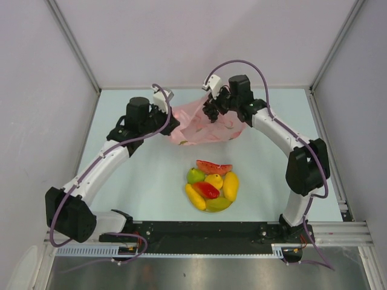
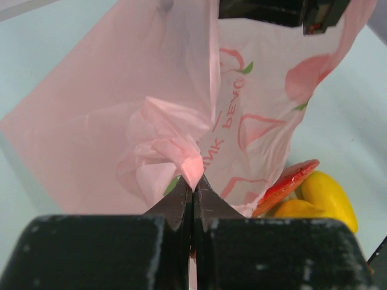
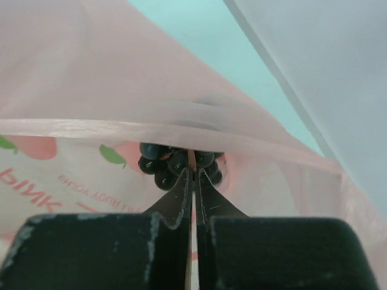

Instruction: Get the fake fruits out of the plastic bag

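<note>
The pink plastic bag (image 1: pixel 202 128) lies at the far middle of the table, its mouth lifted. My left gripper (image 1: pixel 174 122) is shut on a pinched fold of the bag (image 2: pixel 192 164) at its left edge. My right gripper (image 1: pixel 211 113) reaches into the bag's mouth and is shut on the stem of a dark grape bunch (image 3: pixel 162 163), with the bag's film (image 3: pixel 121 78) draped just above it. Other fake fruits lie in a heap nearer the arms: a watermelon slice (image 1: pixel 213 167), a green pear (image 1: pixel 195 176), a lemon (image 1: pixel 213 180), a red piece (image 1: pixel 207 190) and a banana (image 1: pixel 195 196).
The left wrist view shows the watermelon slice (image 2: pixel 287 184) and a yellow fruit (image 2: pixel 329 193) beyond the bag. Grey walls (image 1: pixel 36 90) enclose the table on three sides. A black rail (image 1: pixel 205 232) with the arm bases runs along the near edge.
</note>
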Motion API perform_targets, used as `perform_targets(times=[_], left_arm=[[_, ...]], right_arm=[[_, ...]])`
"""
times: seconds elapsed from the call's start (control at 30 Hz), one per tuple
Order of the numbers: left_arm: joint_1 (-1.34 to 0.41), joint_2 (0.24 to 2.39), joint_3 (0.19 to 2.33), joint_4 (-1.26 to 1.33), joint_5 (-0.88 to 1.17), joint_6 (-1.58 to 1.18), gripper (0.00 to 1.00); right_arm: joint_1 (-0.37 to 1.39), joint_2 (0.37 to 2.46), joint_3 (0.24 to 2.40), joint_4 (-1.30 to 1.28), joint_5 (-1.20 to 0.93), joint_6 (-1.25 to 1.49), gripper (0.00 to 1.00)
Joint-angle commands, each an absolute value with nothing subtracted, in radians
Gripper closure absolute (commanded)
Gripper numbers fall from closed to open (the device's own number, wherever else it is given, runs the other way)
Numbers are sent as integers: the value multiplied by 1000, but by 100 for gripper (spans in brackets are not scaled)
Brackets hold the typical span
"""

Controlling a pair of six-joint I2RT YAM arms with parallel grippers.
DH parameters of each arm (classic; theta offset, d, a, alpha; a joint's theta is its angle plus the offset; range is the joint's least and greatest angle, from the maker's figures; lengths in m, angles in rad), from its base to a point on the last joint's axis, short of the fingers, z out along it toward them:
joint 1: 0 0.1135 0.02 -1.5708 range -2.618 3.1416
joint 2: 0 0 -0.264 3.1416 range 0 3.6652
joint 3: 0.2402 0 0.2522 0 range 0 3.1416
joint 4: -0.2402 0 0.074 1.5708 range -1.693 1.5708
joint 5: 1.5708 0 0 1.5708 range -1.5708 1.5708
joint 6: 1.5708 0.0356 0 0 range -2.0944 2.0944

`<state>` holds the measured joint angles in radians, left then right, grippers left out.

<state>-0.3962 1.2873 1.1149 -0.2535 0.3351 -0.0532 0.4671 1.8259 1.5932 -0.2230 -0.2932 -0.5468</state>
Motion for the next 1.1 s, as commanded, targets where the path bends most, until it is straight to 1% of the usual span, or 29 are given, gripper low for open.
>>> perform_targets(times=[0.0,0.17,0.3,0.43,0.57,0.8,1.07], left_arm=[[-394,1324,1175,-184,322,-140,100],[-390,1379,1233,-164,298,-179,100],[-376,1431,1295,-173,281,-184,100],[-371,1470,1342,-184,275,-195,100],[-371,1482,1347,-176,275,-202,100],[-371,1474,1318,-172,284,-213,100],[-374,1450,1279,-169,288,-210,100]], right_arm=[[474,1763,1548,-242,-301,-551,100],[486,1689,1551,-299,-330,-589,100],[486,1611,1549,-362,-406,-589,100],[485,1525,1542,-480,-472,-560,100],[494,1392,1499,-531,-514,-557,100],[538,1261,1442,-603,-523,-465,100],[595,1230,1371,-657,-508,-499,100]])
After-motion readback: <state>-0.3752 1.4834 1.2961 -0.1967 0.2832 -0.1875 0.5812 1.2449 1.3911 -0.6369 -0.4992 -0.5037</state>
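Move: The black grapes hang in the right fingers, still behind the bag's rim. The plate of fruit they are bound for lies about 29 cm back from this hand, 3 cm to its left and 20 cm below; the watermelon slice is about 11 cm nearer than the plate's middle, and the green fruit 22 cm back and 9 cm left of the hand. The bag's middle hangs 15 cm beneath, slightly back and left. From the left hand the plate is 16 cm back, 15 cm right, 22 cm down. The grapes, still pinched by the stem, are carried out of the bag towards the plate: the right hand draws back about 21 cm, dipping slightly at first, then climbing over the bag's near side and starting to sink, turning some 15 degrees counter-clockwise. Meanwhile the left hand keeps its grip on the bag's corner and pushes it forward about 6 cm, then holds. ##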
